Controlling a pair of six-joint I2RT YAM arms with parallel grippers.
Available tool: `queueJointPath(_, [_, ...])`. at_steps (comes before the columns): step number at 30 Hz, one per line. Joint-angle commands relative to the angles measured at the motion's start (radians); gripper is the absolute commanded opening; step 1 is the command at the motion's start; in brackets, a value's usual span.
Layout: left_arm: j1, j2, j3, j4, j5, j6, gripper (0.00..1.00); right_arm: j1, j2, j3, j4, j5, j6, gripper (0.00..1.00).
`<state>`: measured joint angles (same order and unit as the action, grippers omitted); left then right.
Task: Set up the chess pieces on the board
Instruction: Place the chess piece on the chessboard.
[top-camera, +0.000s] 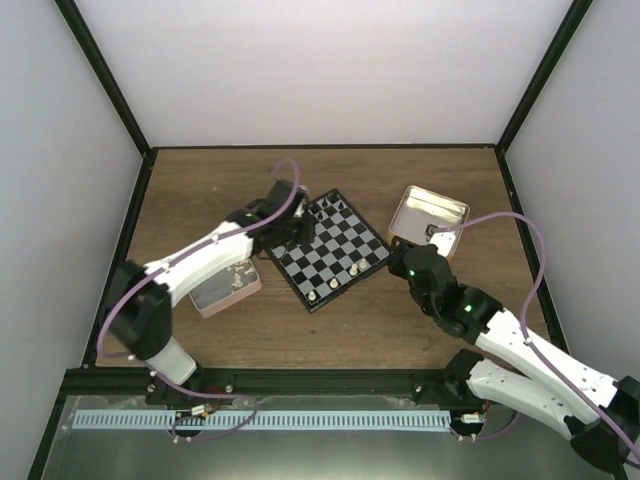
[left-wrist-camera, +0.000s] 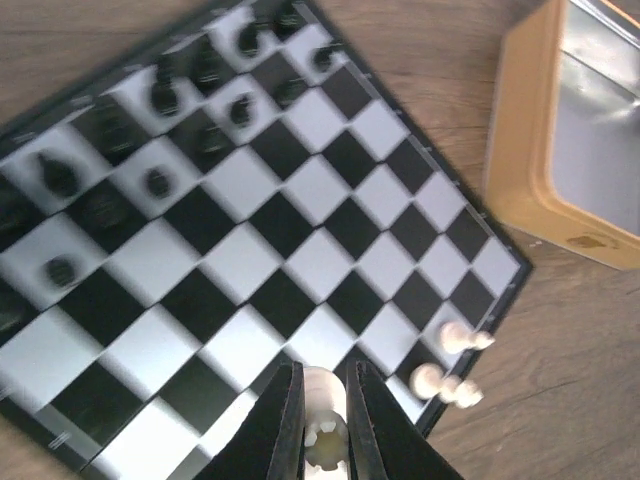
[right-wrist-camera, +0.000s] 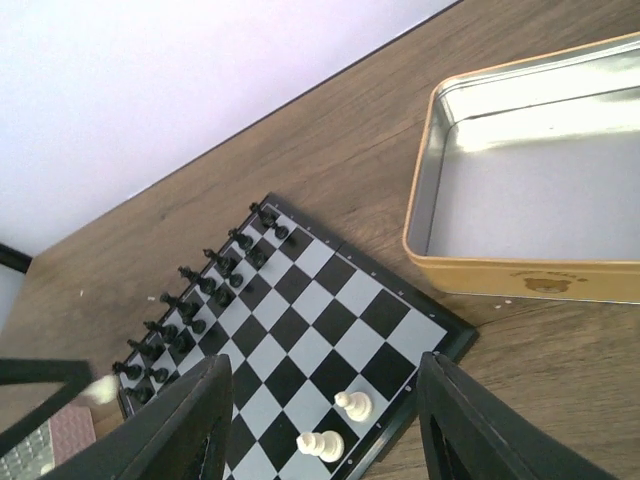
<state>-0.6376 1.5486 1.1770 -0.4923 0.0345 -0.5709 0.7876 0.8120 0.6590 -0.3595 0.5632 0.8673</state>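
Observation:
The board (top-camera: 332, 250) lies at the table's middle, also in the left wrist view (left-wrist-camera: 300, 200) and right wrist view (right-wrist-camera: 310, 300). Black pieces (right-wrist-camera: 200, 290) fill its far-left rows. A few cream-white chess pieces (top-camera: 334, 284) stand along its near edge; two show in the right wrist view (right-wrist-camera: 353, 404) and two in the left wrist view (left-wrist-camera: 455, 337). My left gripper (left-wrist-camera: 325, 378) is shut on a cream-white piece (left-wrist-camera: 322, 392) and hovers above the board; in the top view it (top-camera: 296, 230) is over the board's left corner. My right gripper (right-wrist-camera: 322, 380) is open and empty above the board's right corner (top-camera: 405, 255).
An empty gold tin (top-camera: 428, 215) stands right of the board, also in the right wrist view (right-wrist-camera: 520, 270) and left wrist view (left-wrist-camera: 525, 150). A pink tin (top-camera: 225, 287) holding small pieces sits left of the board under the left arm. White walls enclose the table.

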Motion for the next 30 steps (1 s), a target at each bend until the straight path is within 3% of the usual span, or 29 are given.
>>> queueJointPath(1, [-0.084,0.177,0.164,0.007,0.000,0.058,0.08,0.002,-0.083,-0.015,-0.065,0.108,0.069,0.52])
queueJointPath(15, [-0.277,0.639,0.675,-0.140,0.000,0.146,0.10,0.002,-0.221,-0.028,-0.202,0.147,0.133,0.52])
queueJointPath(30, [-0.281,0.777,0.759,-0.137,-0.077,0.156,0.10,0.002,-0.244,-0.040,-0.220,0.162,0.146,0.53])
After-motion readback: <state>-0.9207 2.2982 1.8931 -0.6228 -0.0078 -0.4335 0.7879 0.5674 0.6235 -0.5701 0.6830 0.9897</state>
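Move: The left hand already holds a white chess piece. Its likely goal, the empty dark square beside the board's right corner, lies about 19 cm right, 2 cm ahead and some 14 cm below. The nearest standing white piece is 16 cm right and level ahead, the next 14 cm right and 1 cm back; the tin's middle is roughly 33 cm right and 10 cm ahead. From the right hand, that square is about 8 cm ahead, 4 cm left and 20 cm below. Bring the left gripper about 20 cm right across the board, keeping the white piece pinched and sinking as you go, turning some 20 degrees clockwise; over the empty right-corner end of the white row, stop the swing and go on nearly straight down, about 10 cm lower in all. Meanwhile draw the empty right gripper some 5 cm right and 3 cm back to clear the way, fingers still half open. ##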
